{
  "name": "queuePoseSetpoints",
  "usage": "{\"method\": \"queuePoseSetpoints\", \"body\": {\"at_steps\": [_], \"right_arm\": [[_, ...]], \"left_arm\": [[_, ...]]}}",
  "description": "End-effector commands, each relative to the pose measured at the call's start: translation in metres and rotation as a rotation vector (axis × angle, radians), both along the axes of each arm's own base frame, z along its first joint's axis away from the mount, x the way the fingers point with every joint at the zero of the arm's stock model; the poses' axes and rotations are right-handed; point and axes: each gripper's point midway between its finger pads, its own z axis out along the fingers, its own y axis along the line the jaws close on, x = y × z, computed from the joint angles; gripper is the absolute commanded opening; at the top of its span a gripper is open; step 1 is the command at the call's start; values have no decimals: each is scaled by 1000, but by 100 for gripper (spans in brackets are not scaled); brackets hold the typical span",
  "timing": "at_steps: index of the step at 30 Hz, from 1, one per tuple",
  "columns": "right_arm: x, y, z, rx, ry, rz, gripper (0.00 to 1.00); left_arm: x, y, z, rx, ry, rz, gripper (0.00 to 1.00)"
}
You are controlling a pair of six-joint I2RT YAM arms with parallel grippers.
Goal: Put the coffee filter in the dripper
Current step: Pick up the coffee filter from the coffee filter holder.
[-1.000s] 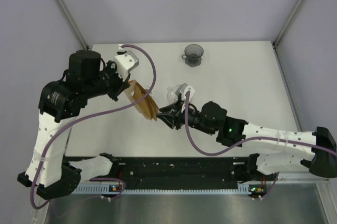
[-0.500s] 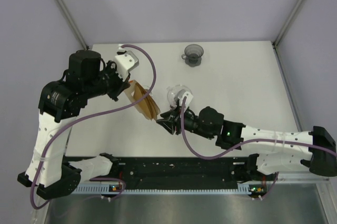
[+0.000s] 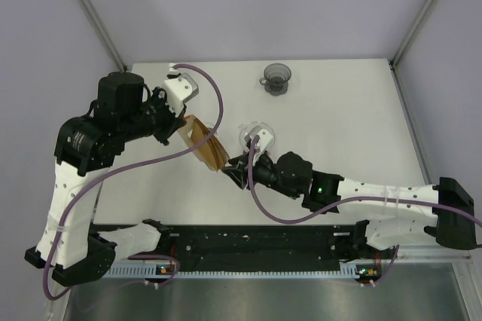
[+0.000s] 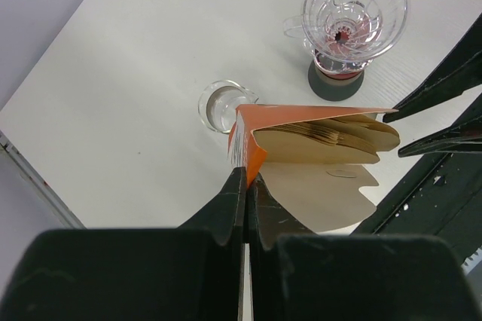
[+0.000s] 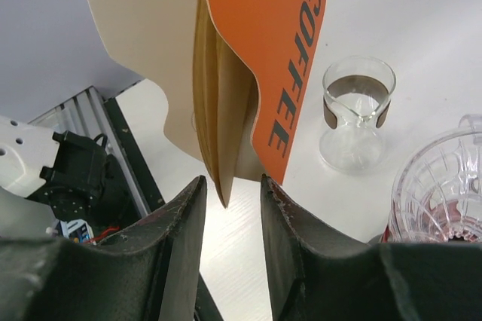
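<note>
My left gripper is shut on the corner of an orange and tan filter box, holding it in the air above the table. A stack of brown coffee filters sticks out of the box's open mouth. My right gripper is open, its tips on either side of the filters' lower edge without pinching them. In the top view it sits at the box's near right end. The clear glass dripper stands empty on a dark base just beyond the box.
A small glass carafe stands on the table under the box. A dark grey cup sits at the table's far edge. The black rail runs along the near edge.
The right gripper has moved left toward the box's open mouth and its jaws have narrowed slightly around the filters' edge. The left arm and box have stayed still.
</note>
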Motion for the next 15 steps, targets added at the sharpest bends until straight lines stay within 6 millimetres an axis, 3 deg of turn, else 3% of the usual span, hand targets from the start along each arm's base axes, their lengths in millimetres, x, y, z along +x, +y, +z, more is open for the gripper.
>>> {"method": "queuePoseSetpoints", "body": {"at_steps": [1,8,15], "right_arm": [[3,12,42,92,-31,-12,35],[11,15,44,77,-34,-42,30],[12,11,47,74,-41,-45,7]], "left_arm": [[0,-6,14,-48,-51,-20,0],[-1,-6,14,-49,-48,-22,0],[0,-5,14,-45,-53,-18,0]]}}
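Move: Just beyond the right hand's open fingers, which already straddle its free edge, is the coffee filter: its middle lies about 4 cm to the left, 3 cm ahead and 4 cm up. The dripper stands about 8 cm ahead and 6 cm to the right, 13 cm lower; the glass beaker about 13 cm ahead, 6 cm left, 21 cm down. From the left hand, still gripping the holder, the filter's middle lies about 3 cm back, 6 cm right and 8 cm below. Rising about 1.5 cm while edging some 1 cm forward and 1 cm left, farther onto the filter's projecting edge, the right hand then closes its fingers from roughly a third open to nearly shut, pinching that edge between the tips with the wrist angle kept. The left hand stays put and keeps the holder spread open towards it. ##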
